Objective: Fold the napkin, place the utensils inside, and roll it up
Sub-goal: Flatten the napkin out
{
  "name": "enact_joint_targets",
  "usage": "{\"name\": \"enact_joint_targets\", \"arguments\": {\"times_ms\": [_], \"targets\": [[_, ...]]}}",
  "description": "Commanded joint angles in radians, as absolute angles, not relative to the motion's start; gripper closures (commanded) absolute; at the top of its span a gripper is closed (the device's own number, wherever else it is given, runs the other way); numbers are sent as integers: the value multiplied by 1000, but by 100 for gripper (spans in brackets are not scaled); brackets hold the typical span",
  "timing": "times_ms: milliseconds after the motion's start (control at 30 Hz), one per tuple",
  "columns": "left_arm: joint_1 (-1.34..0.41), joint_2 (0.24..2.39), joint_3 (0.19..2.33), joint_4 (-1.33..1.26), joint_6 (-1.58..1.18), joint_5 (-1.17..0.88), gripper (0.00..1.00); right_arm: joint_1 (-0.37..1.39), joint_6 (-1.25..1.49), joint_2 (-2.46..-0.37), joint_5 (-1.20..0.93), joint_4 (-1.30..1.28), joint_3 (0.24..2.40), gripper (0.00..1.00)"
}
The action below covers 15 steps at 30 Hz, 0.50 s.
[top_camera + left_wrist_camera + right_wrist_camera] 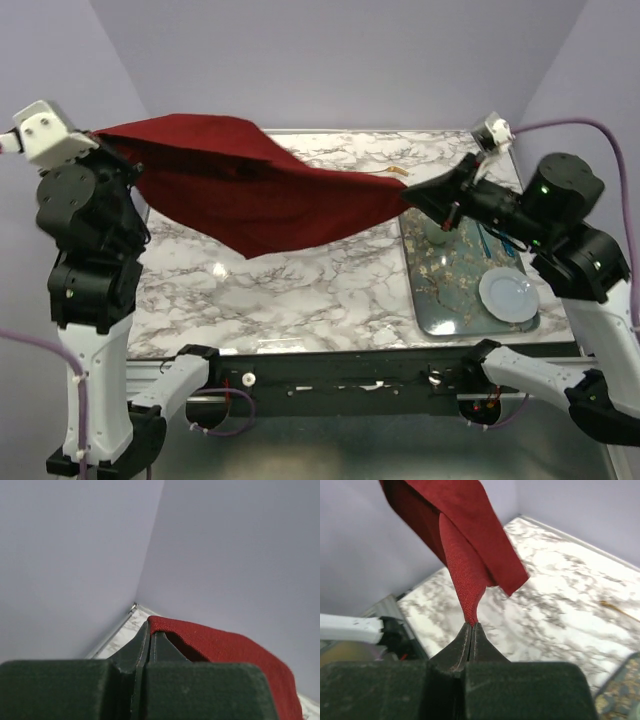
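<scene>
The dark red napkin (250, 190) hangs stretched in the air over the marble table (300, 290), sagging in the middle. My left gripper (100, 137) is shut on its far-left corner, high at the table's back left. In the left wrist view the cloth (230, 647) drapes over the closed left gripper (149, 628). My right gripper (404, 195) is shut on the opposite corner; the cloth (465, 555) rises from the pinched right gripper (471, 626). A thin gold utensil (388, 172) lies on the table behind the napkin, showing as a gold utensil sliver (619, 608) in the right wrist view.
A floral-patterned tray (445, 300) lies at the right of the table under the right arm, with a pale round plate (507, 295) on its near end. Lilac walls close in the back and both sides.
</scene>
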<state>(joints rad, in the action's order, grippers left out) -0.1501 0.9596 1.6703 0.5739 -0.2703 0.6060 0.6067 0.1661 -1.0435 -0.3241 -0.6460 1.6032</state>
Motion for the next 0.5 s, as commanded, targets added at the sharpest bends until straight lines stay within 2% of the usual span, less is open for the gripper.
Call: {"name": "enact_joint_targets", "arguments": {"times_ms": [0, 100, 233, 267, 300, 367, 467], "targets": [[-143, 937, 1730, 593, -198, 654, 100, 606, 274, -937, -488, -672, 1506, 99], [-143, 1020, 1684, 617, -202, 624, 100, 606, 339, -936, -424, -707, 1430, 99], [-118, 1222, 1547, 591, -236, 612, 100, 598, 356, -951, -208, -678, 1222, 99], [-48, 1273, 1528, 595, -283, 501, 100, 589, 365, -974, -165, -664, 1133, 99], [-11, 1328, 1535, 623, -317, 432, 100, 574, 377, -992, -141, -657, 1109, 99], [38, 1477, 1545, 624, -362, 327, 100, 451, 382, -1023, -225, -606, 1060, 99], [52, 1591, 1595, 630, -365, 354, 100, 379, 326, -1055, -128, -618, 1112, 99]]}}
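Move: The red napkin hangs in the air between both hands. The open marble it is being taken to is centred about 23 cm right of the left hand, 7 ahead and 50 below; from the right hand that is some 20 cm left, 11 ahead and 44 below. The tray lies about 20 cm right of the right hand, 6 ahead and 45 below; a thin wooden utensil is some 30 ahead, 4 left and 44 below. Back a few centimetres first, then fast down towards the table, both hands fling the napkin while keeping their shut grip on its corners. The left swings forward about 20 cm as it drops; the right sinks steeply with a smaller reach forward, and both tip their fingers down some 30 degrees. ##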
